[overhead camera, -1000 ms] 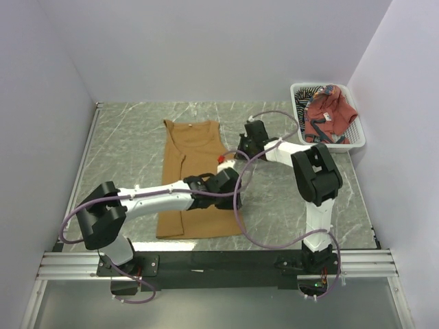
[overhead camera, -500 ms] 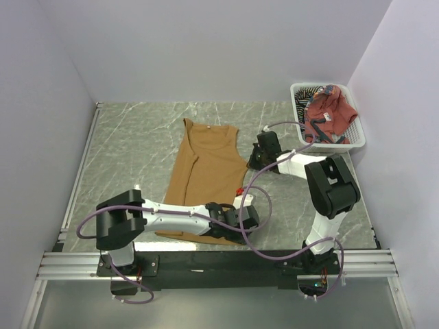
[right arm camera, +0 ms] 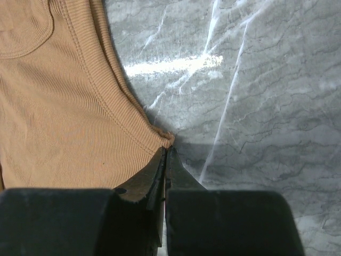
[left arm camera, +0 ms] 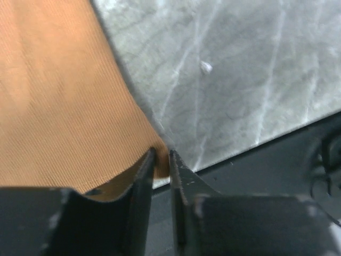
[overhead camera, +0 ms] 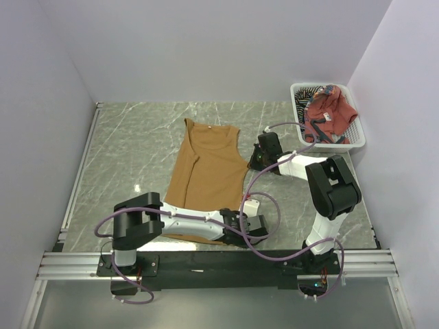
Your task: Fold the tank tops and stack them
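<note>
The mustard-tan tank top (overhead camera: 209, 168) lies flat and slightly slanted on the marble table, neck to the far side. My left gripper (overhead camera: 252, 226) is low at the near table edge, shut on the top's near right hem corner (left arm camera: 157, 162), with ribbed cloth (left arm camera: 58, 106) spreading up and left. My right gripper (overhead camera: 255, 163) is shut on the top's right underarm corner (right arm camera: 169, 140), with the cloth (right arm camera: 58, 106) on its left. The brick-red tank top (overhead camera: 328, 116) and a striped one (overhead camera: 310, 92) lie bunched in the basket.
The white mesh basket (overhead camera: 357, 140) stands at the far right corner of the table. The black front rail (overhead camera: 219, 260) runs just below the left gripper. Purple cables (overhead camera: 257, 205) loop over the table between the arms. White walls enclose the table.
The mustard top has been pulled right and toward the near edge, and now lies slanted. The left gripper moved down to the front edge and its jaws narrowed. The right gripper shifted right.
</note>
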Controlling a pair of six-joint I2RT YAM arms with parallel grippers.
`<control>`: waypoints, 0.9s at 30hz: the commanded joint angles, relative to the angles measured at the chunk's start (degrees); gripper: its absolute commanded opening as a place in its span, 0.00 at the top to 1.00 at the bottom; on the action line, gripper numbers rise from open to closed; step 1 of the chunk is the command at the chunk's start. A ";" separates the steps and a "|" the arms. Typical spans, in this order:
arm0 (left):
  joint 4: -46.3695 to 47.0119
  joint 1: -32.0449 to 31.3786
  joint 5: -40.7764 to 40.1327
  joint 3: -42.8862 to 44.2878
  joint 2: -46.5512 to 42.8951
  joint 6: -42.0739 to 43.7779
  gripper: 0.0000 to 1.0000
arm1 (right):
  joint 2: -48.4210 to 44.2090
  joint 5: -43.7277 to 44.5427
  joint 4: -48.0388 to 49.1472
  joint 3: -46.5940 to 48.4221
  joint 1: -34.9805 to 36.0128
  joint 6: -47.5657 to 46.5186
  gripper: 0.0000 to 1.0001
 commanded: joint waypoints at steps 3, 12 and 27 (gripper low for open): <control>-3.52 -0.70 -4.32 2.26 0.82 -2.30 0.91 | -2.14 2.50 -2.66 -0.56 -0.89 -0.61 1.00; -3.35 -0.62 -6.86 -0.54 -8.40 -4.49 0.99 | -3.37 4.69 -9.07 5.50 0.07 -2.01 1.00; -6.68 6.24 -8.89 -16.71 -28.01 -16.35 0.99 | 5.67 10.23 -19.27 24.22 9.30 -1.93 1.00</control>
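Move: The tank top's lower right corner lies right between the left hand's nearly closed fingers, a centimetre or so down, with the table's front edge about 4 cm behind. The underarm edge, already pinched by the right hand, is some 28 cm ahead of the left hand. The right hand's target, the already folded-over left side, has its middle about 20 cm to the right hand's left and 4 cm nearer; the neckline is roughly 15 cm ahead and 12 cm left. The left fingers shut on the hem corner almost in place, pinching the cloth, then lift it about 7 cm and carry it some 8 cm left and a little forward, over the shirt towards the folded-over left side, the wrist turning about 20 degrees counter-clockwise. The right hand keeps its pinch on the underarm edge and waits for the corner to be gripped, then rises and swings left with it, about 5 cm each way and slightly forward, hardly turning. ##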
